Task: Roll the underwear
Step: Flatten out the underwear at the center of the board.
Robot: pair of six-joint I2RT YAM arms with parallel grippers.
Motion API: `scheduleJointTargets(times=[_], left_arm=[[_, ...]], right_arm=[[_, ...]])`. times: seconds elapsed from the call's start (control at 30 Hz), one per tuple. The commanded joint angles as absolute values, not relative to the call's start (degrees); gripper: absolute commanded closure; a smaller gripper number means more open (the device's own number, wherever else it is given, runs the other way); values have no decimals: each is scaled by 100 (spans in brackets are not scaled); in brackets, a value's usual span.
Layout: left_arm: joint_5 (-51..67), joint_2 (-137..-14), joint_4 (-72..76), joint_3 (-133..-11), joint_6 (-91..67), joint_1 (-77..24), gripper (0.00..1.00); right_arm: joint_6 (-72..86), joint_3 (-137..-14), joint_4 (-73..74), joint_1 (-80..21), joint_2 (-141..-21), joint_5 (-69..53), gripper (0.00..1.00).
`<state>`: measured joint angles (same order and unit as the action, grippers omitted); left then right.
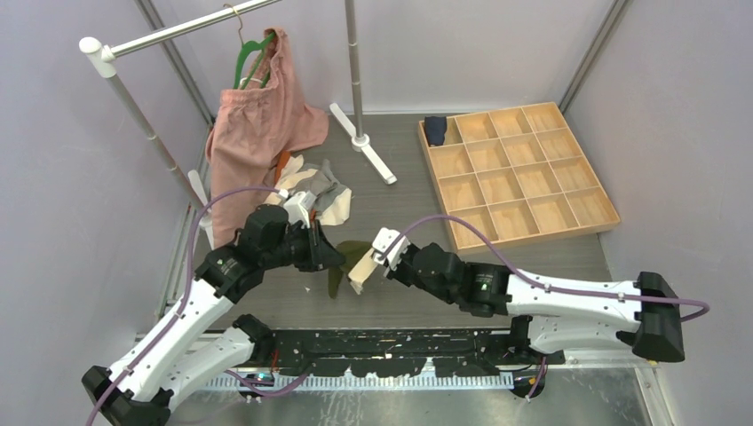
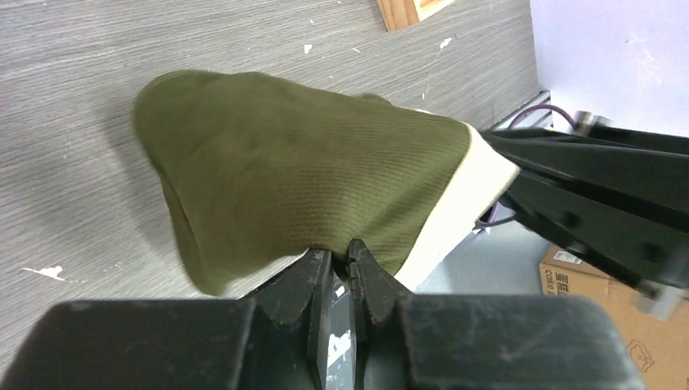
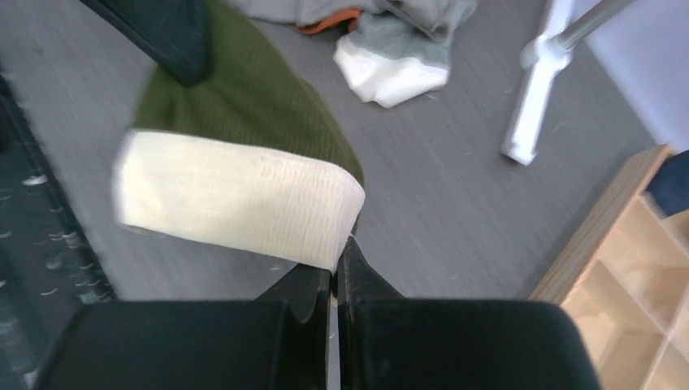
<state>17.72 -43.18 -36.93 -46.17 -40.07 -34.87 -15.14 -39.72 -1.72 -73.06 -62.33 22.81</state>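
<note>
An olive green underwear (image 1: 346, 253) with a wide cream waistband (image 1: 361, 272) hangs stretched between my two grippers, well above the grey table near its front middle. My left gripper (image 1: 335, 257) pinches an edge of the olive fabric (image 2: 301, 179); its jaws (image 2: 349, 250) stand nearly together with cloth caught between the tips. My right gripper (image 1: 373, 269) is shut on the end of the cream waistband (image 3: 236, 195), with its fingertips (image 3: 337, 258) closed tight. In the left wrist view, the right arm's dark fingers reach in from the right.
A pile of other underwear (image 1: 315, 191) lies behind the left arm. A pink garment (image 1: 257, 133) hangs from a green hanger on the rack, whose white foot (image 1: 364, 142) rests on the table. A wooden compartment tray (image 1: 519, 173) holds a navy roll (image 1: 434, 130).
</note>
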Motion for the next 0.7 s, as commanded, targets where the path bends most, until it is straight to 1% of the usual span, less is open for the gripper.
scheduleJointTargets(times=[0.0, 0.1, 0.17, 0.2, 0.23, 0.3, 0.4, 0.47, 0.53, 0.6, 0.67], left_arm=[[1677, -4560, -3340, -4527, -3962, -3511, 86], [1655, -4906, -3036, -4504, -3886, -3511, 86], [1453, -5163, -2953, -4563, -3789, -3502, 85], [1264, -5275, -2962, -4624, -3733, -3502, 81], [1000, -5380, -3012, -4695, -3682, -3501, 75], [448, -5560, -3194, -4860, -3560, -3500, 68], [-331, -5579, -3463, -4978, -3514, -3489, 53], [-381, -5371, -3445, -4889, -3437, -3495, 43], [-260, -5208, -3341, -4729, -3331, -3500, 36], [46, -5109, -3182, -4518, -3265, -3510, 29], [403, -5060, -2893, -4236, -3242, -3600, 20]], right_arm=[[392, -5157, 2357, -7328, -6201, 1615, 99], [1253, -6063, 3571, -7328, -6705, 616, 99], [1515, -6473, 3876, -7329, -7063, 9, 99], [1542, -6589, 3986, -7328, -7224, -204, 99], [1591, -6618, 3978, -7322, -7336, -272, 99], [1706, -6558, 3889, -7169, -7575, -257, 99], [2295, -6413, 3961, -6320, -7832, -535, 99], [2679, -6111, 3851, -5523, -7807, -525, 99], [2882, -5805, 3804, -4956, -7777, -565, 99], [2953, -5650, 3742, -4623, -7757, -679, 99], [2960, -5594, 3736, -4434, -7790, -819, 99]])
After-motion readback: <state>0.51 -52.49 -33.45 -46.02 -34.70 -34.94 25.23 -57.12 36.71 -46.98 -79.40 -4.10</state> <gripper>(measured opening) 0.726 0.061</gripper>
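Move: The olive underwear hangs between my hands: its middle is about 3 cm right, 2 cm back and 5 cm below my left fingertips, and roughly 5 cm left, 2 cm back and 4 cm below my right. The bare table spot it goes to lies some 6 cm back, 3 cm right and 14 cm below my right hand. The compartment tray is about 30 cm right and 18 cm ahead of that hand; the clothes pile is some 10 cm left and 14 cm ahead of my left. Keeping the cream waistband pinched, my right hand first swings back about 7 cm and slightly left, then sweeps down, forward and right towards the table, its fingers tipping downward some 55 degrees while turning clockwise. My left hand opens wide and lets go of the cloth, dipping forward and down about 5 cm, then rising a little. ##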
